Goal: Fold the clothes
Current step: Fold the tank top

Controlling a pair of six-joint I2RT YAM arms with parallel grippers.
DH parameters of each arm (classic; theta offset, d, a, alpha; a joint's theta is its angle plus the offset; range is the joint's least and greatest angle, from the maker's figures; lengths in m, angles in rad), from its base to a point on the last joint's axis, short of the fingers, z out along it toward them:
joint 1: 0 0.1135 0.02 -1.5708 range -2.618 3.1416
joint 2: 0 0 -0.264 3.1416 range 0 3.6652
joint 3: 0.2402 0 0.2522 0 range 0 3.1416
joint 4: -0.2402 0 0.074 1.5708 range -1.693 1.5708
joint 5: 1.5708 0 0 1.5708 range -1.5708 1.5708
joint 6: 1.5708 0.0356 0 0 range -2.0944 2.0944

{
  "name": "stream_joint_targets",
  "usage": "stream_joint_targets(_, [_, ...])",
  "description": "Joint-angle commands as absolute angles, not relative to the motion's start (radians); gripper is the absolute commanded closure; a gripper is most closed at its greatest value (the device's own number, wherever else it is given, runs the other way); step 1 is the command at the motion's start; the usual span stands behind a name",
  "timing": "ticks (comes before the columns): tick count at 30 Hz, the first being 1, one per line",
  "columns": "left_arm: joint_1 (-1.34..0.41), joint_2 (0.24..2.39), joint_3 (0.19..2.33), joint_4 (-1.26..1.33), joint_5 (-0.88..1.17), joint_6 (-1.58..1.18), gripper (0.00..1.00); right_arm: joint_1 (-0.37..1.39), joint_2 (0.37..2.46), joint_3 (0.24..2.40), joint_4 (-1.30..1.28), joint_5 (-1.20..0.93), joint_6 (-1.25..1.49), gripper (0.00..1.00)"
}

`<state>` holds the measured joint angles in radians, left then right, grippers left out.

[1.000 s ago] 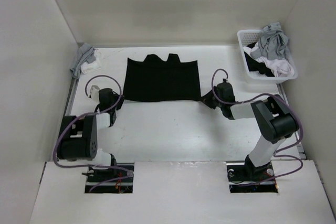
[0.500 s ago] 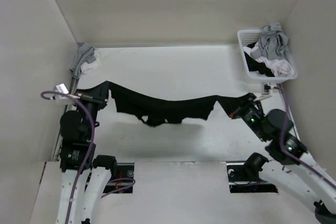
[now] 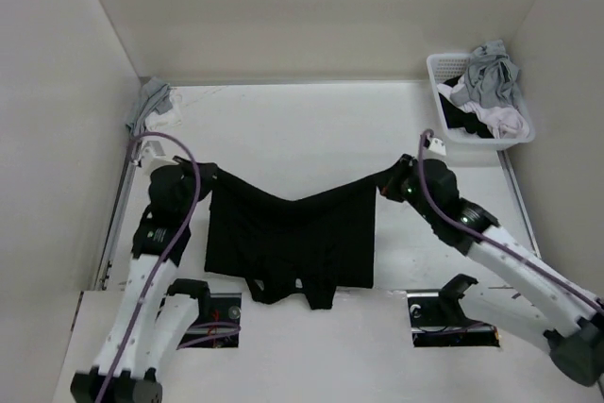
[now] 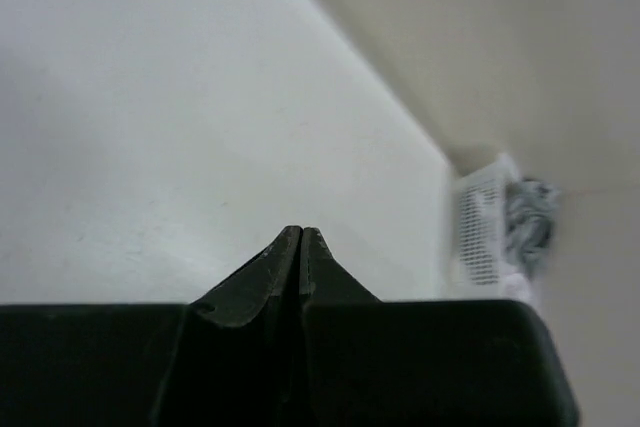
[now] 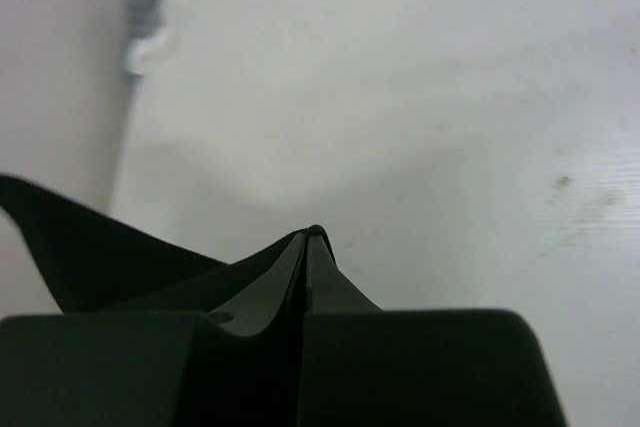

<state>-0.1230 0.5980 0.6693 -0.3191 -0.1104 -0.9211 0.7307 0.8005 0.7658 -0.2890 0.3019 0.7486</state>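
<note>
The clothes [image 3: 288, 243], a plain black garment, hang in the air between my two grippers, with the top edge sagging in the middle and the lower hem near the table's front edge. My left gripper [image 3: 206, 176] is shut on the upper left corner. My right gripper [image 3: 385, 182] is shut on the upper right corner. In the left wrist view the left gripper [image 4: 301, 231] shows its jaws pressed together, and the pinched fabric is hard to make out. The right wrist view shows the right gripper [image 5: 308, 235] shut, with black cloth [image 5: 70, 257] trailing off to the left.
A white basket [image 3: 486, 142] with grey, white and pink cloth stands at the back right, and it shows blurred as the basket [image 4: 480, 232] in the left wrist view. A light grey garment [image 3: 149, 106] lies bunched in the back left corner. Walls enclose the table on three sides.
A second ago the garment lay flat at the back of the table. Both grippers have lifted it, stretched it between them, then drawn nearer so it now hangs down.
</note>
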Motion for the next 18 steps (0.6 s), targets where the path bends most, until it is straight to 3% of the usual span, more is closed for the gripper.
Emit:
stream_joint_targets(1, [-0.107, 0.771, 0.600, -0.108, -0.153, -0.942, 1.00, 0.527, 0.969, 0.704, -0.024, 0.065, 0.732, 0.99])
stream_joint_targets(5, [-0.100, 1.085, 0.626, 0.102, -0.187, -0.956, 1.00, 0.404, 1.279, 0.780, 0.145, -0.043, 0.733, 0.99])
stream_joint_targets(10, [-0.077, 1.420, 0.809, 0.227, -0.160, -0.988, 1.00, 0.309, 1.595, 1.018, 0.175, -0.084, 0.726, 0.99])
stream_joint_targets(14, [-0.067, 1.555, 0.968, 0.222, -0.130, -0.985, 1.00, 0.266, 1.698, 1.161, 0.135, -0.109, 0.726, 0.99])
stream_joint_targets(18, [-0.065, 1.528, 0.957, 0.222, -0.110, -0.997, 1.00, 0.269, 1.648, 1.142, 0.118, -0.107, 0.712, 0.99])
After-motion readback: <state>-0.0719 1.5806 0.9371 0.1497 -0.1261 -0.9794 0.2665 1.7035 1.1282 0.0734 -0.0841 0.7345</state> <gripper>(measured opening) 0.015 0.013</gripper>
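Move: Each hand already holds a corner of the black tank top, whose body hangs back and down between them, its middle about 8 cm back, 12 below and 16 inward of each. The bare table they swing towards centres some 18 cm ahead, 16 inward and 23 below each hand. The grey cloths lie about 26 cm ahead and 18 left of the left hand; the white basket stands about 29 ahead and 26 right of the right hand. Both arms together swing the pinched edge of the tank top down and forward in a quick scoop, about 20 cm out over the table, sinking some 15 cm and then lifting again by about 4 cm as they near the end. The fingers stay shut on the two corners while both hands tip down by some 20 degrees and partly level out again, trailing the body and straps behind. ##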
